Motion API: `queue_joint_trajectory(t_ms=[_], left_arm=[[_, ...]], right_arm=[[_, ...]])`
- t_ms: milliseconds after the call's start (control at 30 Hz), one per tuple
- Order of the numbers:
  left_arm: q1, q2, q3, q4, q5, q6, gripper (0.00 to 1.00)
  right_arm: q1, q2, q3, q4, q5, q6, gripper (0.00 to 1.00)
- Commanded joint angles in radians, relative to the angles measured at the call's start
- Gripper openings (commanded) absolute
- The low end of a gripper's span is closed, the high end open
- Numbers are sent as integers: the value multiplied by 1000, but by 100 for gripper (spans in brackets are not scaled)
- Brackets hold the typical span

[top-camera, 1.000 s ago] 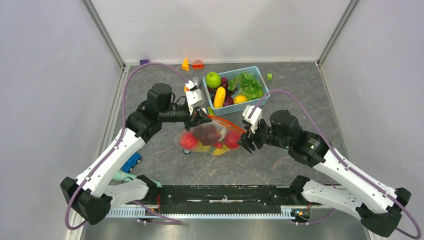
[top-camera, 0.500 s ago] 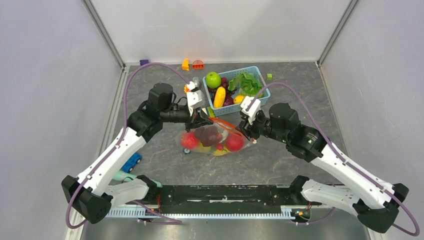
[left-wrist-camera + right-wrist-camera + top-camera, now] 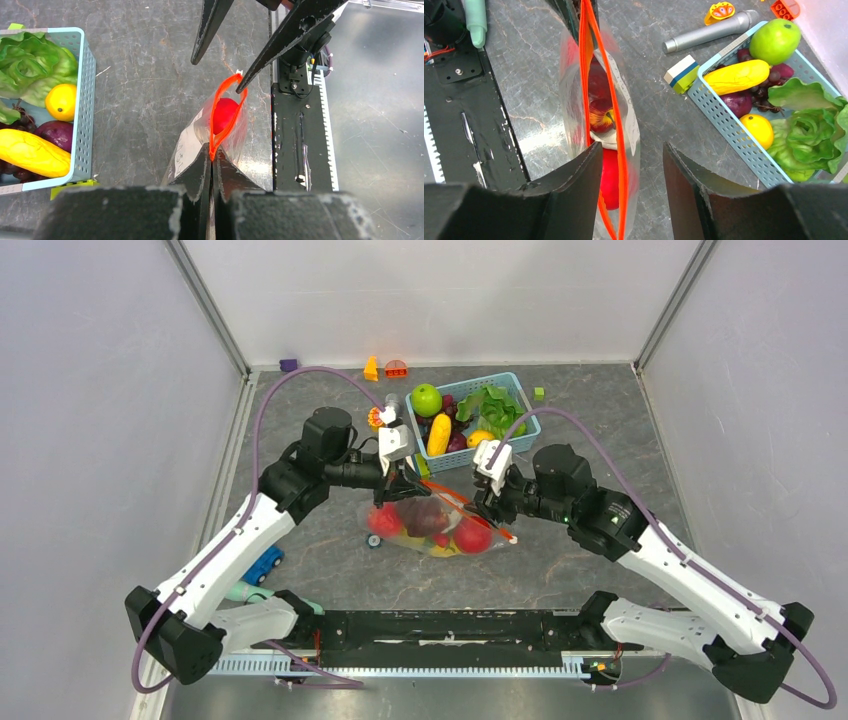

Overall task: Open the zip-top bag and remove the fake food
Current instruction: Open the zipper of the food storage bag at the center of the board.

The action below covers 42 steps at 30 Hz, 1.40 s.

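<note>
The clear zip-top bag [image 3: 432,525] hangs from my left gripper between both arms, its orange zip strip [image 3: 227,107] parted into a narrow loop. Fake food shows through it: red fruits [image 3: 472,536], a maroon piece [image 3: 425,512] and yellow bits. My left gripper [image 3: 400,480] is shut on the near end of the strip [image 3: 211,152]. My right gripper [image 3: 631,147] stands open at the far end of the bag's mouth. One orange lip [image 3: 621,190] runs between its fingers, and a red fruit [image 3: 610,175] sits just below. Nothing is clamped there.
A light-blue basket [image 3: 520,405] behind the bag holds a green apple [image 3: 426,399], lettuce [image 3: 495,410] and other produce. A grey cylinder [image 3: 709,32] and a small block [image 3: 681,74] lie by it. A blue toy car [image 3: 263,563] sits left; the black rail [image 3: 450,628] runs along the front.
My right gripper has shifted slightly at the bag's mouth, and its jaws have narrowed somewhat. The left gripper keeps its hold and has shifted slightly.
</note>
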<state>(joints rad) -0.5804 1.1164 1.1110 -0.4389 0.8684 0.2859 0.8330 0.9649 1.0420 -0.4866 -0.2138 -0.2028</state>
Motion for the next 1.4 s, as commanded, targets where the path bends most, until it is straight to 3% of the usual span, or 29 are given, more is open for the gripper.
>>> queue_joint_trajectory(t_ms=[0,300,633,733,833,933,1000,1067,1233,1367], left_arm=[[-7,1,21,35,44,-2,2],[-7,1,21,35,48,-2,2],[-13,5,24,35,80,-3,2],[-13,9,26,35,87,-4,2],[-14,12,29,36,88,-6,2],[-13,16,35,35,84,-7,2],[-14,19,39,49,80,-21,2],[-13,24,42,73,77,-47,2],[-14,49,60,129,78,-124,2],[-32,67,79,166,73,-173,2]], right_arm=[[-3,-16,-31,14,-32,-3,54],[-3,-18,-81,26,-39,7,56],[-3,16,-119,117,-96,-24,50],[-3,32,-117,134,-140,-30,45],[-4,34,-117,137,-130,-26,32],[-3,20,-137,139,-99,-15,29],[-3,-1,-161,155,-76,2,19],[-3,-30,-186,175,-46,30,0],[-3,-90,-207,188,21,79,0],[-3,-105,-201,177,-19,73,0]])
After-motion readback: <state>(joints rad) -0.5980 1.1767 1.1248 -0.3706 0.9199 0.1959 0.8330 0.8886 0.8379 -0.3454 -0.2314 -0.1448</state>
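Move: The far lip of the open bag's orange zipper runs about 5 cm below the right hand's point, some 1 cm back and 1 cm left. In the bag under it, the red tomato lies roughly 3 cm back, 1 cm right and 10 cm below this hand, the dark apple 3 cm back and 6 cm left. The basket stands about 23 cm ahead and 2 cm right. From the left hand that stretch of lip is about 8 cm right, 3 cm back and 4 cm lower. Down about 4.5 cm and slightly back goes the right hand, fingers half open, onto the bag's mouth; it shifts some 1.5 cm left and closes fully, pinching the far orange lip, then draws it about 1.5 cm right and a little up. The left hand keeps its pinch on the zipper's left end, easing back slightly, then edging about 1.5 cm right. ##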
